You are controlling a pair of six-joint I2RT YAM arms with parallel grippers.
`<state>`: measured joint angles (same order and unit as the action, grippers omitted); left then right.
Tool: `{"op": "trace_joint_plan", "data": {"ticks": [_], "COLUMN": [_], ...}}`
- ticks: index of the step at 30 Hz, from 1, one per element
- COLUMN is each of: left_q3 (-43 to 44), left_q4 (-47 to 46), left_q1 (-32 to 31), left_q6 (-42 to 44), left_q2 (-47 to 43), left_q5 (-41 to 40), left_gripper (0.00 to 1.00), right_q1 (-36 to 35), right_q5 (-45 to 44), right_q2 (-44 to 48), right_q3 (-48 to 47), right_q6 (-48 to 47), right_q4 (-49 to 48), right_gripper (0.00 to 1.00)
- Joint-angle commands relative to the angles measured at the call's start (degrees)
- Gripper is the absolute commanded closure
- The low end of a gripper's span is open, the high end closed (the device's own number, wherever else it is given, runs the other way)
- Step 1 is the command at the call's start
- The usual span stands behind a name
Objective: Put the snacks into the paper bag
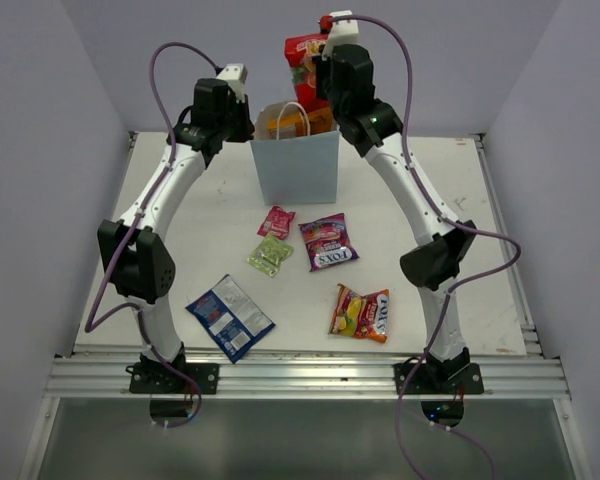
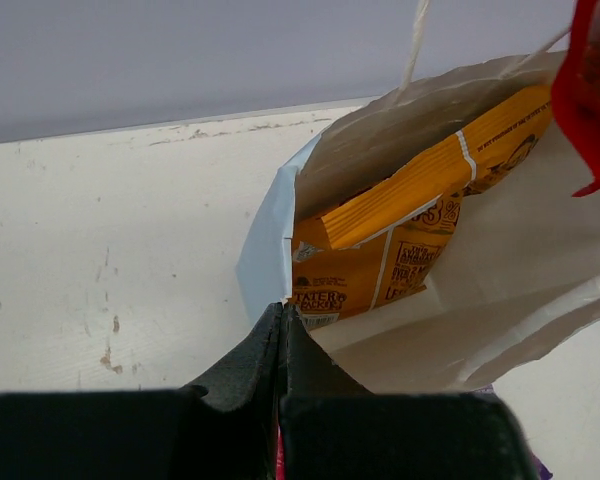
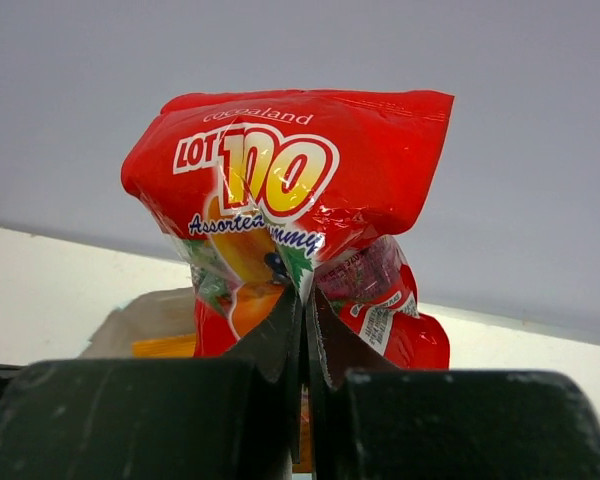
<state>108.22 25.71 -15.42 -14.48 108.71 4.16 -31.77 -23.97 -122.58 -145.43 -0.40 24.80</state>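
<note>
The pale blue paper bag (image 1: pixel 297 167) stands upright at the back of the table with an orange chip bag (image 1: pixel 292 122) inside it. My left gripper (image 1: pixel 242 125) is shut on the bag's left rim. In the left wrist view its tips (image 2: pixel 282 312) meet at the rim corner of the paper bag (image 2: pixel 520 270), with the orange chip bag (image 2: pixel 410 220) beyond. My right gripper (image 1: pixel 320 72) hangs above the bag's mouth, shut on a red candy bag (image 1: pixel 304 62). The right wrist view shows its tips (image 3: pixel 307 292) pinching the red candy bag (image 3: pixel 290 170).
On the table in front of the bag lie a pink sachet (image 1: pixel 276 221), a green sachet (image 1: pixel 270 254), a purple candy bag (image 1: pixel 328 241), a yellow-red candy bag (image 1: pixel 361 313) and a blue-white packet (image 1: pixel 229 317). Grey walls close the sides and back.
</note>
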Motion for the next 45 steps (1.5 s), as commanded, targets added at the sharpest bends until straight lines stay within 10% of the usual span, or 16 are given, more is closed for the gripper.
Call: {"op": "trace_joint_plan", "data": {"ticks": [1, 16, 21, 29, 45], "left_q3": [1.46, 0.67, -0.21, -1.7, -2.05], "left_q4": [-1.19, -2.25, -2.6, -3.48, -3.3], "left_q1": [0.21, -0.49, -0.93, -1.28, -1.63], "left_q6": [-1.51, -3.1, -3.54, -3.71, -2.48], "left_q2": [0.63, -0.07, -0.6, -1.3, -2.27], "left_q5": [1.9, 2.6, 2.34, 1.72, 2.43], "left_gripper": [1.0, 1.0, 1.0, 1.0, 1.0], "right_q1": [0.3, 0.3, 0.3, 0.3, 0.22], "right_q5": [3.74, 14.02, 15.26, 15.27, 29.32], "right_q2": [2.79, 10.35, 12.45, 26.31, 48.31], "right_q3": [-2.6, 22.37, 20.45, 22.88, 81.68], "right_q6": [4.88, 12.01, 10.52, 5.69, 12.96], "right_q4": [-13.37, -6.61, -4.5, -0.1, 24.07], "right_gripper": [1.0, 0.98, 0.29, 0.23, 0.24]}}
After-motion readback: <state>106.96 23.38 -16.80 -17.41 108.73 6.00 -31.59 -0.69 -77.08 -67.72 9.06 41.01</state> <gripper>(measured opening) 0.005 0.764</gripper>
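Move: The right hand, already holding the red gummy packet high over the paper bag, has the bag's open mouth about 5 cm to its left, roughly 1 cm ahead and some 17 cm below; the orange packet stands inside there, about 20 cm down. On the table, about 42 cm below, the purple packet is 22 cm back and 2 cm right, the pink packet 17 cm back and 10 cm left. From the left hand, the mouth's middle lies about 10 cm right, 4 cm ahead, nearly level. Down about 15 cm and a little left, the right hand lowers the red packet into the bag's mouth and opens its fingers wide. Empty, it rises back over the rim, drawing back and right, then dives towards the purple packet, fingers tipping roughly 50 degrees down. The left hand keeps its pinch on the left rim, easing right a couple of centimetres. ##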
